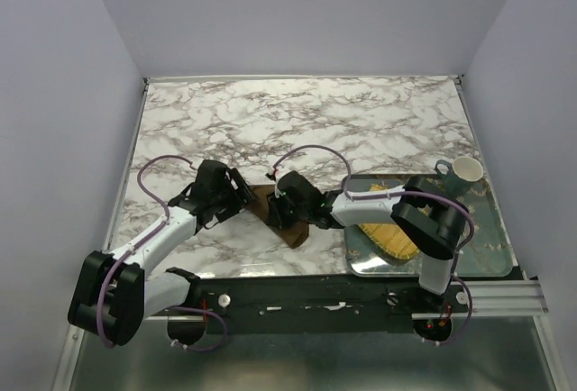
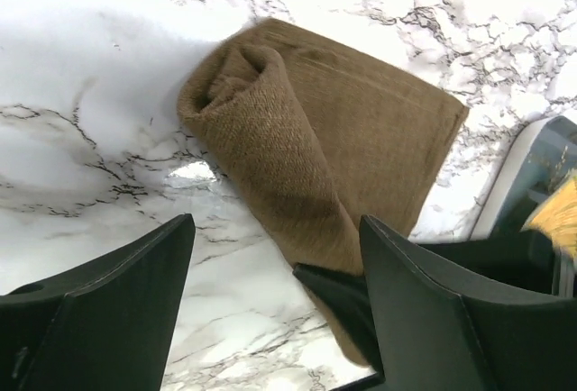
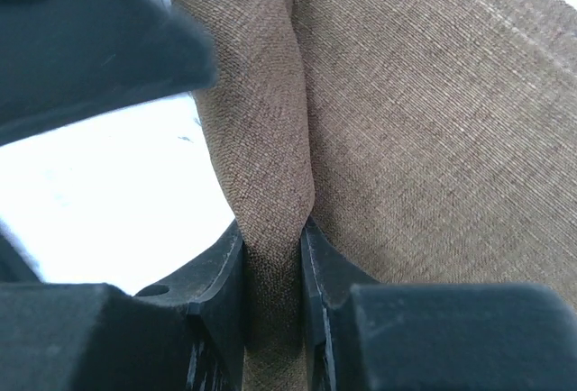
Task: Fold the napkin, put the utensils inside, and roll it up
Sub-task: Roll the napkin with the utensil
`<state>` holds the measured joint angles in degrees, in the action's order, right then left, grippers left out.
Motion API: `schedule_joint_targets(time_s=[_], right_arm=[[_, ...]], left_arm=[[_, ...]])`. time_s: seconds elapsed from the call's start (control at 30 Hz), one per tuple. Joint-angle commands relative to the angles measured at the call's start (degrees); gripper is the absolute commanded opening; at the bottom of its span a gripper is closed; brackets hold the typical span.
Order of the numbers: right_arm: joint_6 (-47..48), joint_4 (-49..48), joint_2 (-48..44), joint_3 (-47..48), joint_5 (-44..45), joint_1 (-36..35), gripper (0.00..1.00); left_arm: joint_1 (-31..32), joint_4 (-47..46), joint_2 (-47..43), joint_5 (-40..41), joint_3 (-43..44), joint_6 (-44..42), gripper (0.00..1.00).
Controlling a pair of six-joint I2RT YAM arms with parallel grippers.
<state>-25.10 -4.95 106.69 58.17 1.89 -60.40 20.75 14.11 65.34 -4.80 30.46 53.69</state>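
Note:
The dark brown napkin (image 1: 267, 213) lies folded on the marble between the two grippers, with one long edge rolled up into a loose tube (image 2: 270, 148). My right gripper (image 3: 270, 229) is shut on the near end of that rolled part, cloth (image 3: 433, 139) pinched between its fingers (image 2: 338, 296). My left gripper (image 2: 275, 222) stands open just short of the roll's far end, holding nothing. It sits left of the napkin in the top view (image 1: 236, 195), close to the right gripper (image 1: 284, 211). The utensils are out of view or hidden.
A glassy tray (image 1: 491, 238) at the front right holds a yellow woven mat (image 1: 388, 233) and a teal-and-white mug (image 1: 462, 173). The tray's corner (image 2: 532, 175) sits close to the napkin's right side. White walls enclose the table.

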Motion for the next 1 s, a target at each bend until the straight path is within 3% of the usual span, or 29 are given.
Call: schedule_joint_targets(time_s=[0.0,0.13,0.23,0.43,0.53,0.6,0.73,0.87,0.97], right_arm=[[1.2,-9.1,5.62,-6.14,-25.76,8.19,0.3],[0.23,-11.93,10.71,-3.69,-44.98,12.32,0.31],[-1.87,-12.97,15.9,-1.14,-54.23,14.78,0.31],[-1.71,-11.49,19.78,2.38,-61.3,18.03,0.31],[2.94,-3.87,19.17,4.4,-56.85,18.65,0.34],[8.56,6.41,18.64,7.56,-52.53,18.65,0.39],[12.88,14.96,12.86,9.15,-41.74,18.39,0.52],[14.12,24.43,7.05,12.22,-30.22,15.5,0.67],[13.42,29.8,4.32,15.56,-22.65,12.43,0.7]], left_arm=[[0.16,0.66,-1.36,-2.75,0.48,-1.49,0.83],[0.34,-3.55,1.97,-5.48,-0.14,-0.61,0.83],[0.69,-4.96,5.65,-5.05,0.3,-0.25,0.83],[0.69,-4.35,10.59,-0.66,0.83,-1.66,0.79],[0.6,-3.74,9.37,1.71,-0.13,-2.71,0.71],[0.69,-3.56,8.67,2.16,-0.66,-3.41,0.65],[0.61,-3.74,7.87,1.37,-1.89,-3.07,0.53],[0.6,-4.62,7.69,0.41,-2.25,-1.93,0.51],[0.6,-4.7,8.22,-0.3,-1.28,-1.84,0.51]])
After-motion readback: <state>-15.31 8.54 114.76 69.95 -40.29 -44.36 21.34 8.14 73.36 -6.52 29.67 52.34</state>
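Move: The napkin roll's left end lies just ahead of the open left hand, about 1 cm farther out, 2 cm to its right and 4 cm down. From that hand the loose, unrolled flap's middle is roughly 9 cm right and 1 cm ahead, some 5 cm lower. The right hand already grips the roll near its middle; from there the left end is about 5 cm ahead, 5 cm left and level, and the tray's left edge some 15 cm right, neither ahead nor back. The napkin roll, still pinched in the right fingers, is twisted some 45 degrees, its top going forward and right towards the loose flap, with that hand staying nearly in place; the right fingers then open and let go, easing up and right. Meanwhile the left hand shifts slightly right, sinks about 3 cm over the roll's left end and closes to pinch it. ##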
